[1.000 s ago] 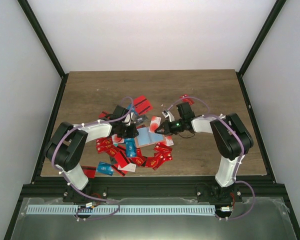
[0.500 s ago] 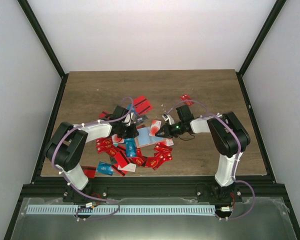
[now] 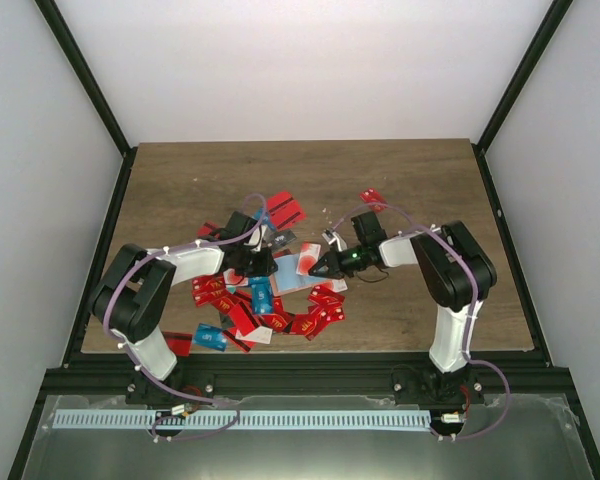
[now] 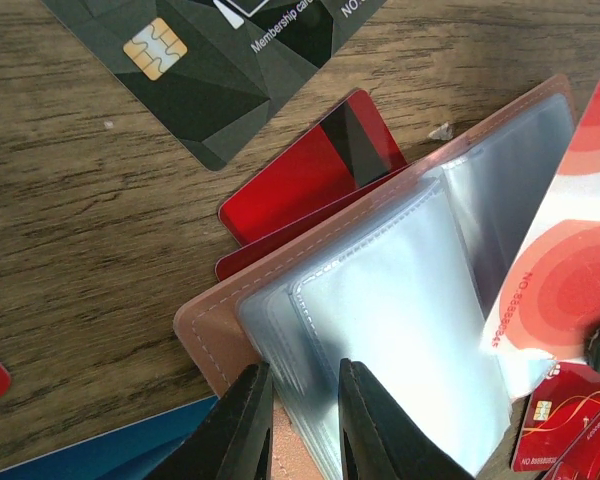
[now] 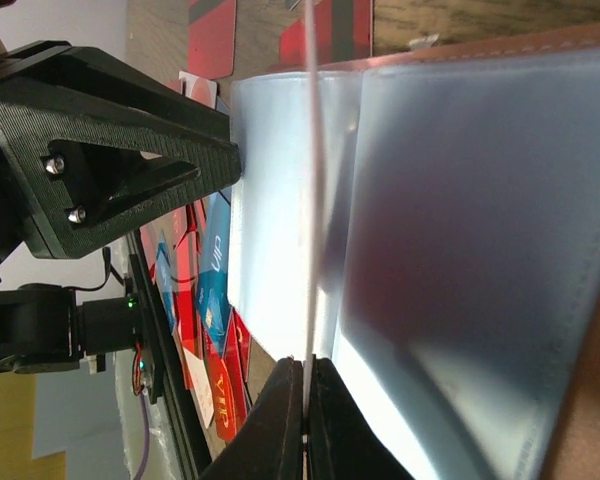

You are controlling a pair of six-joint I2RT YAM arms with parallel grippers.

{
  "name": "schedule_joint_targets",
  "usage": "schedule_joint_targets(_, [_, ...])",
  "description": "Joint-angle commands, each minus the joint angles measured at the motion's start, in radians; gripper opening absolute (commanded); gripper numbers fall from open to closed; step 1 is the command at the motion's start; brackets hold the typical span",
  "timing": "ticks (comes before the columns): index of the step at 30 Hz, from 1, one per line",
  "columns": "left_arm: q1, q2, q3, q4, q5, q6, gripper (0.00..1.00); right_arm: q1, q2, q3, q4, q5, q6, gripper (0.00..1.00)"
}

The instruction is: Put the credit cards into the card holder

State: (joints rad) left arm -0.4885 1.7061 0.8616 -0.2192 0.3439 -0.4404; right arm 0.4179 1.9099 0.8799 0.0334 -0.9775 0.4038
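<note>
The card holder point(image 4: 215, 335) lies open on the wood, tan leather with clear plastic sleeves point(image 4: 400, 300) fanned up. My left gripper point(image 4: 305, 415) is part open at the near edge of those sleeves; in the top view this left gripper point(image 3: 263, 265) sits at the holder's point(image 3: 292, 275) left side. My right gripper point(image 5: 306, 385) is shut on a white credit card with red circles point(image 4: 570, 250), seen edge-on as a thin card edge point(image 5: 309, 200) standing between two sleeves point(image 5: 460, 230). From above, the right gripper point(image 3: 317, 268) is at the holder's right side.
More credit cards lie around: a dark grey one point(image 4: 220, 60), a red one point(image 4: 320, 165) tucked under the holder, a blue one point(image 4: 100, 450), and a red-and-blue heap point(image 3: 260, 310) toward the table's front. Red cards point(image 3: 285, 210) lie behind, and one point(image 3: 372, 197) farther right.
My right gripper has moved slightly nearer with its card, up to the holder's sleeves. The left gripper has stayed in place on the holder.
</note>
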Motion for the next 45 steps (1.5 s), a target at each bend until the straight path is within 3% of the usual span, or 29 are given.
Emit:
schedule_joint_targets(1, [0.003,0.018,-0.015,0.018,0.014,0.003,0.21,0.014,0.032,-0.009,0.015,-0.065,-0.008,0.01])
schedule_joint_targets(28, [0.001,0.072,0.03,0.031,0.082,0.047,0.21,0.089,0.113,0.027,-0.099,-0.162,-0.028,0.01])
schedule_joint_targets(39, [0.001,0.066,0.019,0.023,0.032,0.022,0.21,0.091,-0.032,-0.123,0.046,-0.069,0.245,0.01])
schedule_joint_targets(45, [0.002,0.072,0.017,0.02,0.024,0.019,0.21,0.092,-0.043,-0.138,0.057,-0.065,0.286,0.01])
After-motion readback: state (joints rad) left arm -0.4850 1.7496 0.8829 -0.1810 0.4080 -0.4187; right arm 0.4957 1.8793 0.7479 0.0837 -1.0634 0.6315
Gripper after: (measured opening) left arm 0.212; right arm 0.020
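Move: The card holder's middle lies about 2 cm back, 1 cm left and 3 cm below the right hand, which already pinches a red-and-white card. The black card lies some 7 cm ahead and 7 cm left of the right hand; a red card pile is about 8 cm back and 2 cm right. From the left hand, at the holder's left edge, the holder's middle is 2 cm back, 8 cm right and slightly below. Right hand, still pinching its card, draws back about 6 cm along the holder's pocket, rolling some 15 degrees. ##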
